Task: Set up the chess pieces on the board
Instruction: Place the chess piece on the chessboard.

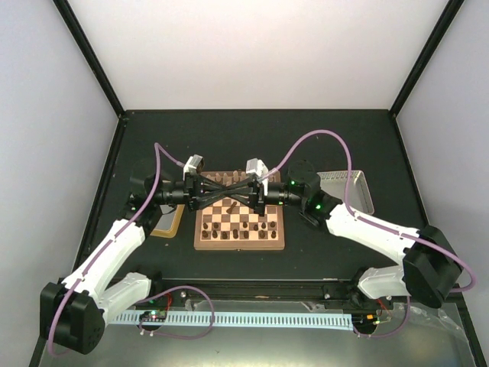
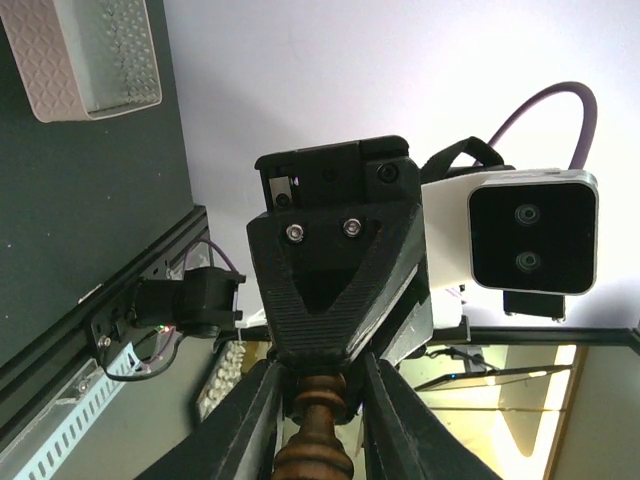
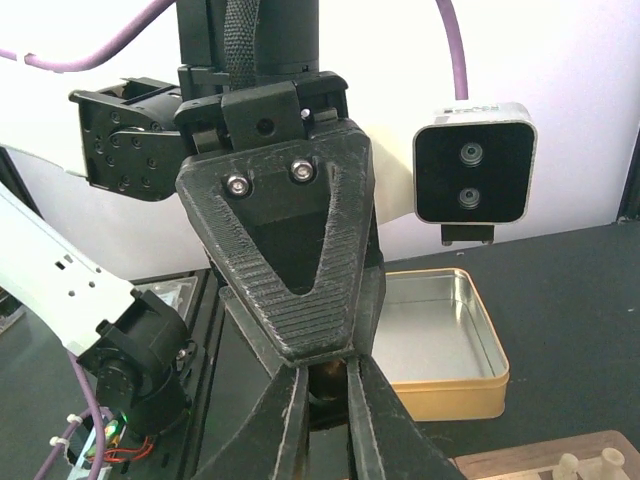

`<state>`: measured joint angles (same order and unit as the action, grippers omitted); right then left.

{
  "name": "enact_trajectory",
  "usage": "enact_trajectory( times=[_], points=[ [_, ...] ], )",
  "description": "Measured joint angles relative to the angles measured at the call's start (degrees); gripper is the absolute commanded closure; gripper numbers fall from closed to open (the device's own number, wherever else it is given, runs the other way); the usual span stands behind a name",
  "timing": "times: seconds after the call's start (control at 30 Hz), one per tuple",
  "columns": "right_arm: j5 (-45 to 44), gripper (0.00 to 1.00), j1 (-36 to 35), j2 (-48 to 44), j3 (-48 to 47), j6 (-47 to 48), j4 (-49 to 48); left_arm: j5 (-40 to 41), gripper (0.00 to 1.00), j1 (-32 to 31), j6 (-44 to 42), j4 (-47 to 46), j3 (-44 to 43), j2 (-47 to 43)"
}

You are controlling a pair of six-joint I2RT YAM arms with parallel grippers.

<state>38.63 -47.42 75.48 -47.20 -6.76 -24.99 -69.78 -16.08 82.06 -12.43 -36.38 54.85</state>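
The board lies mid-table with several dark chess pieces on its squares. Both grippers meet tip to tip above its far half. In the left wrist view my left gripper is shut on a dark brown turned piece, whose top reaches up to the other gripper's ribbed finger. In the right wrist view my right gripper is shut on the rounded end of the same dark piece. From above, the left gripper and right gripper hide that piece. Pale pieces stand on the board's corner.
A gold-rimmed tin tray lies beside the board on its left, partly under the left arm. A grey box sits right of the board, seen too from the left wrist. A cable duct runs along the near edge.
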Motion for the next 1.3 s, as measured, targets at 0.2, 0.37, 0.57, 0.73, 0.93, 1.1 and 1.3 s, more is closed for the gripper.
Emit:
enact_trajectory(
  times=[0.2,0.37,0.57,0.73,0.93,1.1,1.3],
  points=[
    [-1.7,0.99,0.0,0.5,0.0,-1.2,0.5,0.1,0.66,-0.1,0.0,-0.7,0.1,1.0],
    [-4.9,0.99,-0.1,0.9,0.2,-2.7,0.7,0.6,0.66,-0.1,-1.2,-1.3,0.1,3.5],
    [-10.1,0.99,-0.1,1.1,3.0,-5.0,0.5,1.7,0.57,-0.1,-5.7,0.9,0.4,6.8],
    [-13.3,0.99,-0.1,0.8,4.5,-6.4,1.0,3.1,0.43,0.4,-11.5,5.5,0.6,7.5],
    [-18.6,0.99,-0.1,-1.3,3.7,-8.5,10.9,7.7,0.38,2.6,-24.8,18.4,0.1,7.5],
    [-23.8,0.99,-0.1,-1.4,-2.5,-11.4,28.3,15.2,0.38,4.4,-36.1,28.9,-0.1,7.5],
    [-27.9,0.99,-0.6,4.5,-16.3,-14.2,52.0,28.4,0.38,4.5,-49.1,39.5,-1.4,6.2]
  ],
)
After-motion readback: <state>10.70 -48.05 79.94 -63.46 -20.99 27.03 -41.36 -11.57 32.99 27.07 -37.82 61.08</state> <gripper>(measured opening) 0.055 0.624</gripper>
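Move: Both hands meet high over the board with the dark piece between their fingers. The right hand's likely goal, the gap in the near dark pawn row, lies about 25 cm below, level fore and aft, 1 cm to its left. The lying dark piece, likely the left hand's next, is some 7 cm ahead, 1 cm left and 26 cm below either hand. The light pieces stand 14 cm ahead, 2 cm right and 25 cm below the right hand. The left fingers open and let go of the dark piece while the right fingers keep it pinched. The left hand sinks some 15 cm towards the lying piece, going forward and then also left as its fingers tip down. The right hand carries its piece down about 10 cm towards the near dark rows, forward and then also right, turning clockwise with its fingertips dipping. ##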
